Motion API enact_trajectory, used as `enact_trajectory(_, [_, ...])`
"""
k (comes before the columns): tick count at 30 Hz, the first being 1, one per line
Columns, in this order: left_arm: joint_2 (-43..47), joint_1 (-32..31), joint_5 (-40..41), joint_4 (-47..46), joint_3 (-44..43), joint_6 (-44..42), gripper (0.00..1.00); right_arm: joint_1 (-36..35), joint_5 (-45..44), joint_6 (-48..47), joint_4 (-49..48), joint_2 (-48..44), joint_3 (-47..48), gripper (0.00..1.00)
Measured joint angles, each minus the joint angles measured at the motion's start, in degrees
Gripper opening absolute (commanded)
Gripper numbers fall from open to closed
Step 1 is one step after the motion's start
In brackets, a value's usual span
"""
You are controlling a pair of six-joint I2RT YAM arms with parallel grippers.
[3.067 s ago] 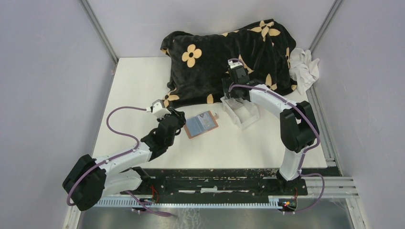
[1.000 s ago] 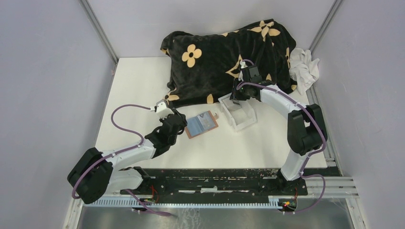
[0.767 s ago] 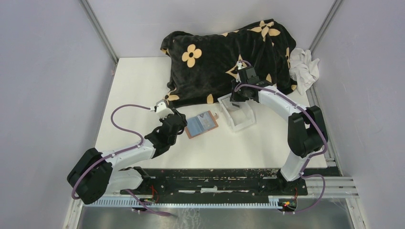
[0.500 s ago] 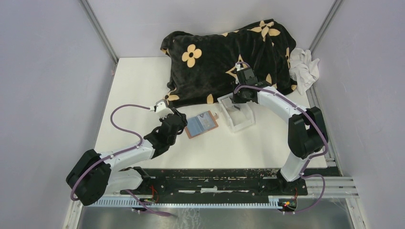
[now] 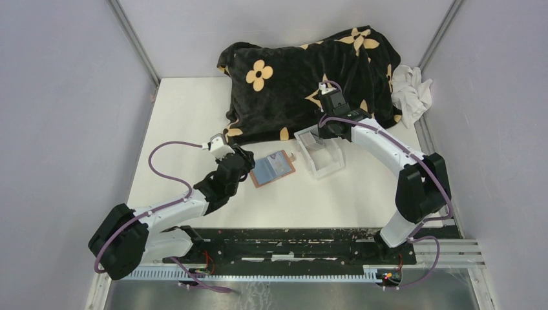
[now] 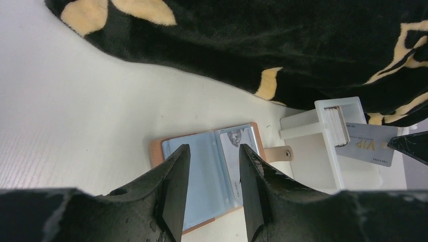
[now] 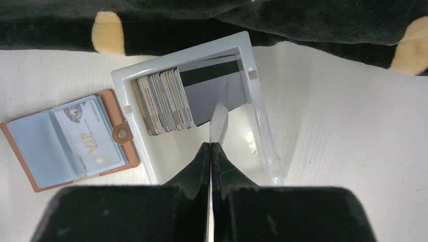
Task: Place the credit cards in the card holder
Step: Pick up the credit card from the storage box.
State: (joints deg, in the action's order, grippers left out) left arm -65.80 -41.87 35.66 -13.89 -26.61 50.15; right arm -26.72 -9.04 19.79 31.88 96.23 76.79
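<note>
The brown card holder [image 5: 272, 168] lies open on the table, blue sleeves up, with one VIP card [image 7: 88, 136] in its right sleeve. A stack of credit cards [image 7: 161, 103] stands on edge in the clear tray [image 7: 260, 111]. My right gripper [image 7: 210, 146] is shut on a grey VIP card, held tilted over the tray beside the stack. The same card [image 6: 366, 146] shows in the left wrist view. My left gripper [image 6: 212, 151] hangs open well above the table, just left of the holder, nothing between its fingers.
A black blanket with tan flowers [image 5: 304, 71] covers the back of the table, right behind the tray. A white cloth [image 5: 411, 90] lies at the far right edge. Grey walls stand on both sides.
My right gripper has closed on the grey card and tipped it away from the stack. The left jaws have widened a little; that arm has barely moved.
</note>
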Motion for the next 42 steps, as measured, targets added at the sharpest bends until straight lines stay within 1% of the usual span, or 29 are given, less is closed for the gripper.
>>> enact_trajectory(5, [0.3, 0.0, -2.1, -2.2, 0.1, -0.6, 0.57, -1.2, -1.6, -0.7, 1.2, -3.3, 0.0, 0.01])
enact_trajectory(9, [0.9, 0.0, -5.6, -4.2, 0.1, -2.4, 0.63, -2.8, -2.1, -0.9, 2.5, -7.7, -0.1, 0.01])
enact_trajectory(13, [2.2, 0.0, -11.2, -6.9, 0.3, -4.5, 0.65, -4.9, -1.9, -1.1, 3.4, -14.9, -1.0, 0.01])
enact_trajectory(17, [4.3, 0.0, -17.8, -9.2, 0.5, -6.0, 0.67, -7.1, 0.1, -1.0, 4.5, -22.6, -3.2, 0.01])
enact_trajectory(21, [6.9, 0.0, -25.1, -11.5, 0.5, -8.4, 0.72, -9.7, 5.2, -0.2, 5.9, -29.2, -7.1, 0.01])
enact_trajectory(25, [9.7, 0.0, -32.0, -12.8, 0.5, -10.8, 0.76, -12.1, 10.7, 0.6, 7.0, -33.3, -11.5, 0.01])
enact_trajectory(32, [11.2, 0.0, -45.8, -12.1, 0.5, -14.3, 0.78, -13.4, 22.2, 2.5, 7.9, -41.2, -19.0, 0.01])
enact_trajectory(36, [11.1, 0.0, -53.5, -11.9, 0.6, -14.6, 0.78, -13.5, 27.4, 3.4, 8.1, -44.5, -21.3, 0.01])
enact_trajectory(42, [11.1, -0.4, -62.4, -13.9, 2.9, -14.5, 0.78, -13.7, 32.9, 3.7, 9.6, -48.2, -23.2, 0.01])
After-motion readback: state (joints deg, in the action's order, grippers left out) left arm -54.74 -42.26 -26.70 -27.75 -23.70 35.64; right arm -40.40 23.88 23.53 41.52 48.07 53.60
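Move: The credit card is already pinched in my right fingers over the storage box. My left hand, where it is headed, waits 25 cm left and 8 cm back, about level; the card stack sits 3 cm ahead, 4 cm left, 6 cm down. From my left hand the card is 24 cm right, 7 cm ahead, about level, and the card holder 8 cm right, 2 cm back, 9 cm down. I keep the card pinched and rise about 12 cm clear of the storage box, already drawing back, then sweep on towards my base for some 26 cm in all, edging left and turning counter-clockwise. My left hand comes to meet the card, back and right and higher, swinging 65 degrees clockwise while its fingers open wider. ##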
